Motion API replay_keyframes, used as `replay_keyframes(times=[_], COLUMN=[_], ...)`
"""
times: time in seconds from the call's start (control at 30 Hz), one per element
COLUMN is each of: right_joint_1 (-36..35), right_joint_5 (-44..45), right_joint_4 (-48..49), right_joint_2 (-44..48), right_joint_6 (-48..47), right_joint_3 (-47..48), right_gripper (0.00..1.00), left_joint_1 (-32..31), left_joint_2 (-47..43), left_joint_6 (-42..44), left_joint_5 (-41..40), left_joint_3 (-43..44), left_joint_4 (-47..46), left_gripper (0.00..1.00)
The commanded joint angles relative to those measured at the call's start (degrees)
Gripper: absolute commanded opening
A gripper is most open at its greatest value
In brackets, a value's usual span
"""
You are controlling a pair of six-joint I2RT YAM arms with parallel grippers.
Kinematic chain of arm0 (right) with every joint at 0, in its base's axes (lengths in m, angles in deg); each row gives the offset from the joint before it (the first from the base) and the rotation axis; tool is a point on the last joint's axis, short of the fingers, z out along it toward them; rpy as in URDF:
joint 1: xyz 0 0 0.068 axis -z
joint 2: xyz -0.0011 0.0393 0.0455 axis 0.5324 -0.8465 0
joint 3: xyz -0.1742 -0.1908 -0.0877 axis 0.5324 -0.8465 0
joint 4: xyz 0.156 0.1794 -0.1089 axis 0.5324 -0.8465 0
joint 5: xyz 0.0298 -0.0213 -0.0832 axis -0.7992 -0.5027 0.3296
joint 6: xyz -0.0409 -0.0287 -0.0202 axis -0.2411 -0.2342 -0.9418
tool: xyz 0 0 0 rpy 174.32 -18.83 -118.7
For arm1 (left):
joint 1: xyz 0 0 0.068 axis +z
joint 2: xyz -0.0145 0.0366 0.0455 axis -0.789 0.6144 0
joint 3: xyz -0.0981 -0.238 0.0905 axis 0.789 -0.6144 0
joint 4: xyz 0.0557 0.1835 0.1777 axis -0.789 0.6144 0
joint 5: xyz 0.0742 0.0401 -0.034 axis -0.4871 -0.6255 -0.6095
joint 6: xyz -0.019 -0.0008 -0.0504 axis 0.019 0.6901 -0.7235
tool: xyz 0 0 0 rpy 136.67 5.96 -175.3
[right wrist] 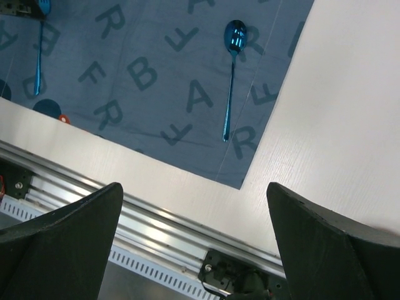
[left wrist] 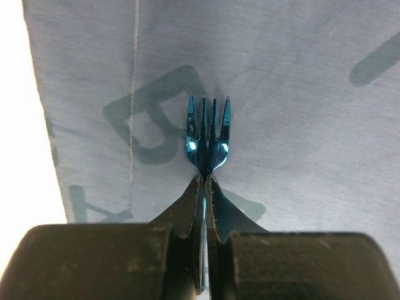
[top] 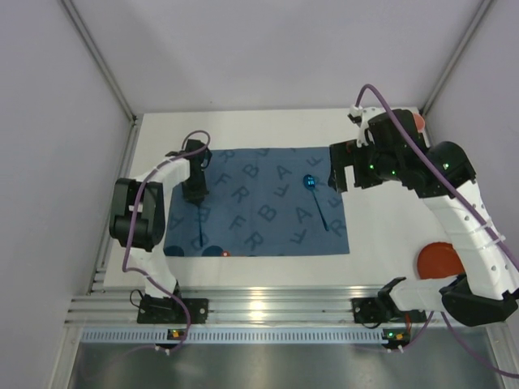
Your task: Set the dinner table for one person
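A shiny blue fork [left wrist: 208, 134] is pinched at its neck, just below the tines, by my left gripper [left wrist: 205, 181], which is shut on it. From above, my left gripper [top: 195, 191] sits over the left part of the dark blue lettered placemat [top: 259, 212], with the fork's handle [top: 199, 231] trailing toward the near edge. A blue spoon [top: 313, 185] lies on the mat's right part. My right gripper [top: 336, 178] hangs open above the mat's right edge, holding nothing. The white dinner table [top: 381, 235] carries it all.
An orange plate [top: 440, 261] rests on the table at the near right, beside the right arm. A small dark blue round thing [top: 212, 250] and an orange spot [top: 226, 252] sit at the mat's near edge. An aluminium rail [right wrist: 156, 219] runs along the near side.
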Motion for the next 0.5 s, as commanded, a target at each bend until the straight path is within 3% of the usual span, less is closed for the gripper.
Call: replay_keyframes(times=[0.0, 0.23, 0.37, 0.47], right_joint_1=[1.21, 6.31, 9.56, 17.54], right_joint_5=[0.05, 3.48, 8.22, 6.92], right_joint_4=[1.90, 2.86, 4.97, 8.03], right_joint_2=[0.73, 0.99, 2.57, 5.29], right_joint_6=[-0.58, 3.81, 10.82, 16.71], right_joint_3=[-0.17, -3.50, -14.03, -24.84], right_gripper=[0.98, 0.99, 1.00, 1.00], left_joint_1=[0.36, 0.27, 0.27, -0.25], left_joint_2=[0.54, -2.90, -4.73, -8.33], left_joint_6=[-0.08, 0.01, -0.78, -2.71], left_joint_5=[-3.12, -0.83, 0.83, 3.11], left_joint_3=[2.15, 8.20, 11.99, 12.70], left_joint_4=[1.63, 2.77, 5.32, 6.73], left_gripper=[0.05, 0.48, 0.56, 0.57])
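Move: The fork lies on the blue mat, pinched near its neck by the left fingers, its middle roughly 5 cm back from that hand and 1 cm below it; the mat's middle is about 18 cm to the right and 1 cm back, the spoon 37 cm right and 2 cm back. For the open right hand, the red plate lies some 10 cm back, 32 cm right and 32 cm below; from that hand the spoon is 11 cm ahead, 3 cm left and the pink cup 31 cm ahead, 27 cm right. The fork is let go: the left fingers open to a little over half and the hand comes free, rising about 6 cm and going forward some 4 cm over the tines, with the fingertips tilting slightly forward. The empty right hand, staying wide open, sinks about 9 cm and swings right some 6 cm towards the plate and away from the spoon, turning clockwise by about 20 degrees. ##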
